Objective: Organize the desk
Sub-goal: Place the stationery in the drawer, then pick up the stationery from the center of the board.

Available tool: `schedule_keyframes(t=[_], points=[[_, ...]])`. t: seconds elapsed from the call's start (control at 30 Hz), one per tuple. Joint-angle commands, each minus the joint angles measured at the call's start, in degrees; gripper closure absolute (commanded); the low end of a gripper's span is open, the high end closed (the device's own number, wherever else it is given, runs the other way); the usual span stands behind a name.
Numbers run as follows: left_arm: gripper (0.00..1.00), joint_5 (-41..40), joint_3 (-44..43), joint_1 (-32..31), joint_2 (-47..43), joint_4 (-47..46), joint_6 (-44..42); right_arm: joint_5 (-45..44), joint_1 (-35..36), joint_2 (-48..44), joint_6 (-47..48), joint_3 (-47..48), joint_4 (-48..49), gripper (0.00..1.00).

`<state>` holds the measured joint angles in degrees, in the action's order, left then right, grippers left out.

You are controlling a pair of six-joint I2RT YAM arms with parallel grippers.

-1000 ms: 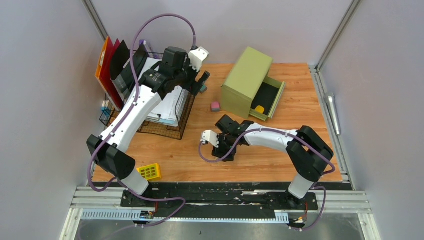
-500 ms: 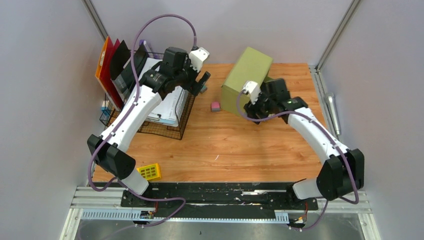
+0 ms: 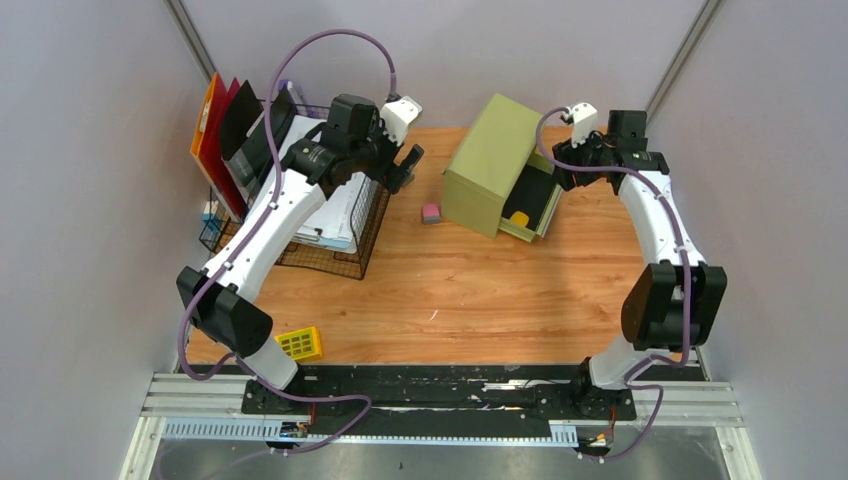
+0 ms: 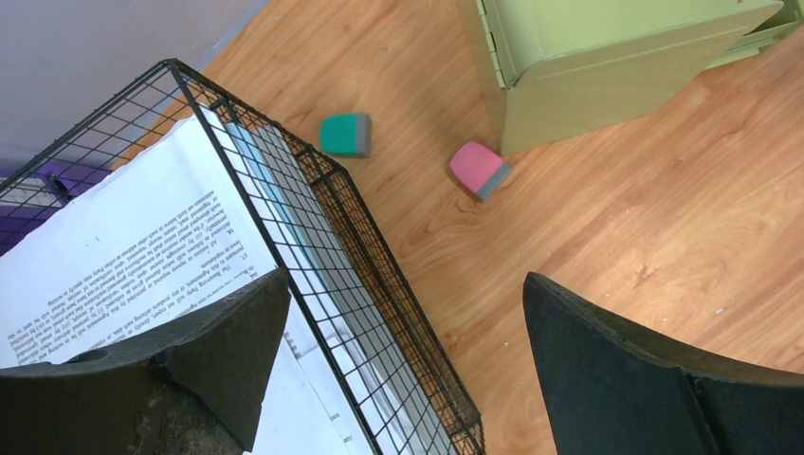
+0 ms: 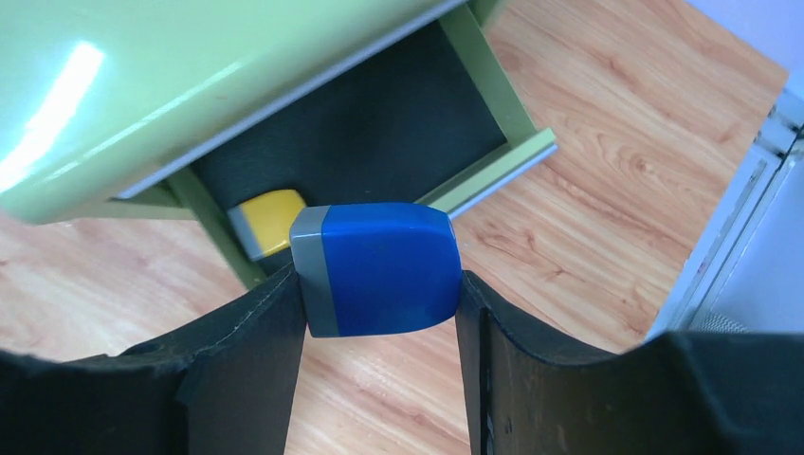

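Observation:
On the wood-grain desk (image 3: 450, 290) stands a green cabinet (image 3: 490, 150) with its drawer (image 3: 535, 195) pulled open. A yellow eraser (image 5: 270, 220) lies inside the drawer. My right gripper (image 5: 376, 277) is shut on a blue eraser (image 5: 379, 265) with a grey end, held above the drawer's front corner. In the top view the right gripper (image 3: 562, 172) hangs at the drawer's far right side. My left gripper (image 4: 406, 284) is open and empty over the rim of a wire basket (image 4: 360, 256). A pink eraser (image 4: 477, 169) and a teal eraser (image 4: 343, 134) lie on the desk beyond it.
Printed papers (image 4: 123, 237) fill the basket. Orange, red and black folders (image 3: 215, 130) stand upright at the far left. A yellow gridded item (image 3: 299, 343) sits at the near left by the black rail (image 3: 440, 385). Grey walls close in on three sides.
My right arm has swung from the desk's near middle up to the far right, over the open drawer, with the blue eraser in its jaws. The left arm has barely moved.

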<state>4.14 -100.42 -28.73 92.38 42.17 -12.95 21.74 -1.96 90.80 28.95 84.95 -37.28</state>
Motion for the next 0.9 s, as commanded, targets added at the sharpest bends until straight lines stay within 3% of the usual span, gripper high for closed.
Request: schedule_keyframes(t=[0.0, 0.37, 0.47, 0.53, 0.67, 0.87], points=[[0.0, 1.4, 0.1, 0.3, -0.9, -1.7, 0.2, 0.4, -2.3, 4.8, -0.2, 4.7, 0.7, 0.86], [0.0, 1.8, 0.4, 0.2, -1.5, -1.7, 0.5, 2.0, -2.5, 15.2, 1.6, 11.1, 3.4, 0.83], [0.0, 1.9, 0.4, 0.2, -1.6, -1.7, 0.6, 2.6, -2.5, 18.4, 0.2, 13.4, 3.3, 0.38], [0.0, 1.8, 0.4, 0.3, -1.9, -1.7, 0.6, 3.3, -2.4, 19.4, -0.9, 14.2, 3.2, 0.15], [0.0, 1.7, 0.7, 0.2, -2.2, -1.8, 0.5, 6.3, -2.5, 17.8, -2.3, 14.0, 3.2, 0.0], [0.0, 1.8, 1.7, 0.3, -2.3, -2.5, 0.1, 13.1, -2.5, 10.6, -3.7, 10.1, 2.9, 0.0]])
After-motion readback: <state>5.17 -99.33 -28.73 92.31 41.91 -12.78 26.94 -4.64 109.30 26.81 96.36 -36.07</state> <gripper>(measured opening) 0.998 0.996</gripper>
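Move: The blue eraser is already held in the right fingers; the open drawer it goes to lies roughly 6 cm ahead of that hand, 5 cm to its left and 15 cm below. The yellow eraser sits in the drawer, about level fore and aft and 6 cm left of the hand. The cabinet's middle is some 8 cm ahead and 13 cm left. From the left hand the drawer is about 10 cm ahead, 26 cm right and 22 cm below. The blue eraser is carried down and slightly right, then mostly forward over the open drawer, about 6 cm forward and 6 cm down in all, as the right hand tips some 5 degrees further down. Near the end of that reach the fingers open wide and let the eraser go; the hand then begins to lift, by about 1 cm. ##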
